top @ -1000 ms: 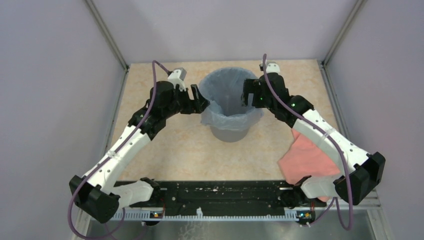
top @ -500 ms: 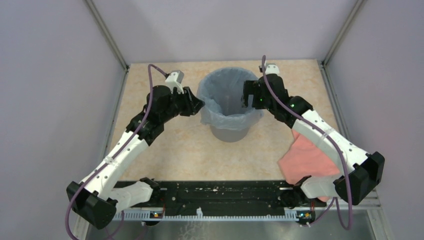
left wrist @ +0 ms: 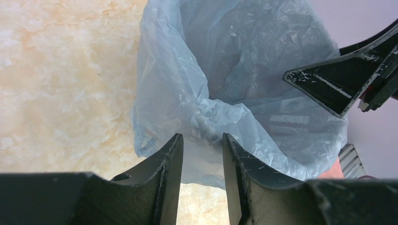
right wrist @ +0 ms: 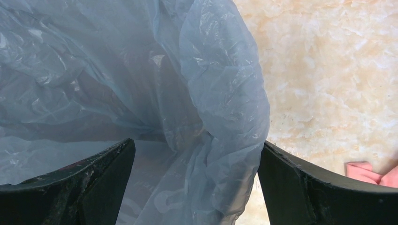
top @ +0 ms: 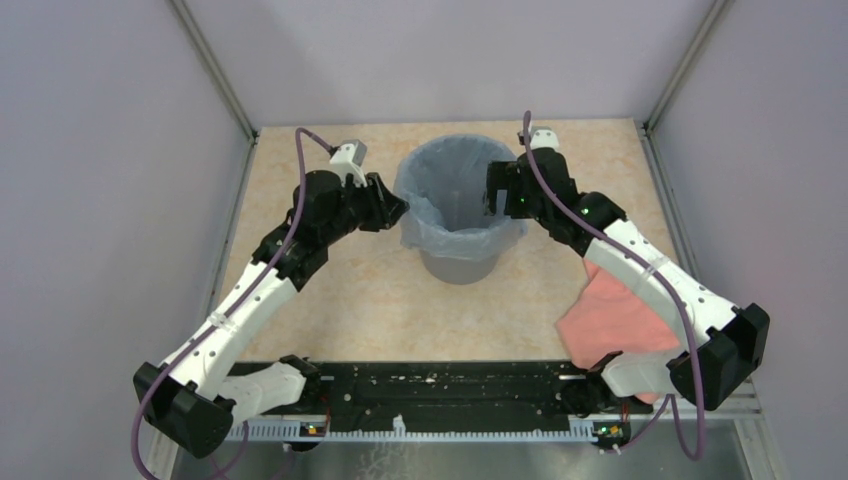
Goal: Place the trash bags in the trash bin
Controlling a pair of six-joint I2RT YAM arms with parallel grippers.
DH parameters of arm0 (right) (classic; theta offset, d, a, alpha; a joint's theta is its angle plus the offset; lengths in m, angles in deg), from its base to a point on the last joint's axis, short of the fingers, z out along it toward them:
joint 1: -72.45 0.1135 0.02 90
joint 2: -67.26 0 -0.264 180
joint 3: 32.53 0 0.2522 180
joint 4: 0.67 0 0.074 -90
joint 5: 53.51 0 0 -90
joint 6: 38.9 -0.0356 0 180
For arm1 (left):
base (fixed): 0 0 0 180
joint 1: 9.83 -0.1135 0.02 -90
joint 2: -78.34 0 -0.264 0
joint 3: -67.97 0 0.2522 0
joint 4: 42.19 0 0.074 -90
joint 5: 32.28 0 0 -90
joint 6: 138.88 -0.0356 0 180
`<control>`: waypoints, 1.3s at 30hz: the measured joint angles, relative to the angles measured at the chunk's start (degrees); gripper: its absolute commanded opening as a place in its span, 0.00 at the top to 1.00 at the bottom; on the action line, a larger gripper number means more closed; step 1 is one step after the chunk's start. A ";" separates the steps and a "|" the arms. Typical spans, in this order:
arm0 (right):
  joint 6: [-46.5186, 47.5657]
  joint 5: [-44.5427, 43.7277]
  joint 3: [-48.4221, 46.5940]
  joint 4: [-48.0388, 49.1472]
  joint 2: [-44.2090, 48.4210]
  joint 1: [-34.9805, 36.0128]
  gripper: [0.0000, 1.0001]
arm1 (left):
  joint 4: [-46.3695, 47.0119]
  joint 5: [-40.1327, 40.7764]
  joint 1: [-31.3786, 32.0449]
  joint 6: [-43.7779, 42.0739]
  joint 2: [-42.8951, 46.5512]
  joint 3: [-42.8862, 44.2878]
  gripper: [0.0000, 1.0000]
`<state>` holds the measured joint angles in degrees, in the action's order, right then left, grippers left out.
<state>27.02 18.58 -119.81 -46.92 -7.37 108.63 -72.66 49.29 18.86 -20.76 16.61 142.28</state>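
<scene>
The grey trash bin point(top: 458, 264) stands mid-table with the pale blue trash bag point(top: 430, 228) lining it, its edge draped over the rim. My left gripper point(top: 397, 208) is at the bin's left rim. In the left wrist view its jaws point(left wrist: 202, 140) stand partly closed, a bunched fold of the bag point(left wrist: 209, 129) right at the tips. Whether they pinch that fold does not show. My right gripper point(top: 495, 190) hangs over the right rim. It is wide open point(right wrist: 196, 142) and straddles the bag's draped edge point(right wrist: 225, 117) without squeezing it.
A salmon-pink cloth point(top: 612, 318) lies on the table at the right, under the right arm, and its corner point(right wrist: 371, 171) shows in the right wrist view. Purple walls with metal posts close in the table at the back and both sides.
My left gripper's jaws narrowed from wide open, and the gripper drew back slightly left from over the rim. The right arm has not moved.
</scene>
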 measured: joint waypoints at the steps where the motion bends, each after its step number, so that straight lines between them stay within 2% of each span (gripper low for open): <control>1: 0.04 -0.02 -0.04 -0.11 0.02 0.00 0.03 | -0.26 0.33 0.00 -0.11 0.00 0.11 0.53; 6: 0.96 -0.24 -0.59 -1.09 1.20 0.00 0.03 | -2.38 1.22 0.00 -1.20 0.50 0.79 0.48; 9: 1.86 -0.66 -2.01 -1.70 2.97 0.00 0.02 | -3.87 1.42 0.00 -1.97 1.14 1.38 0.39; 13: 3.32 -0.63 -2.67 -1.55 6.82 0.00 0.01 | -4.85 1.36 0.00 -3.08 2.58 1.81 0.16; 16: 4.50 -0.37 -2.67 -1.36 10.14 0.00 0.01 | -4.87 1.14 0.00 -4.07 3.87 2.19 0.03; 28: 7.37 1.66 0.50 2.82 23.93 0.00 0.01 | -4.76 0.48 0.00 -5.66 8.09 2.34 0.02; 39: 7.85 1.68 4.55 4.11 28.17 0.00 0.01 | -4.70 0.61 0.00 -5.84 10.71 2.32 0.02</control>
<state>34.87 20.26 -115.26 -42.81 20.80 108.63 -77.36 49.90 18.86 -26.60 27.32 144.60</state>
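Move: The bag-lined trash bin's middle lies about 11 cm to the left hand's right, 3 cm ahead and 14 cm below. From the right hand, whose open fingers straddle the bag's near-right rim, the bin's middle is some 8 cm left, 5 cm ahead and 11 cm below. The pink cloth lies roughly 22 cm to the right hand's right, 9 cm back and 24 cm below. Both hands back up and outward off the bag's rim, right about 13 cm up, left 6 cm, opening wide. ##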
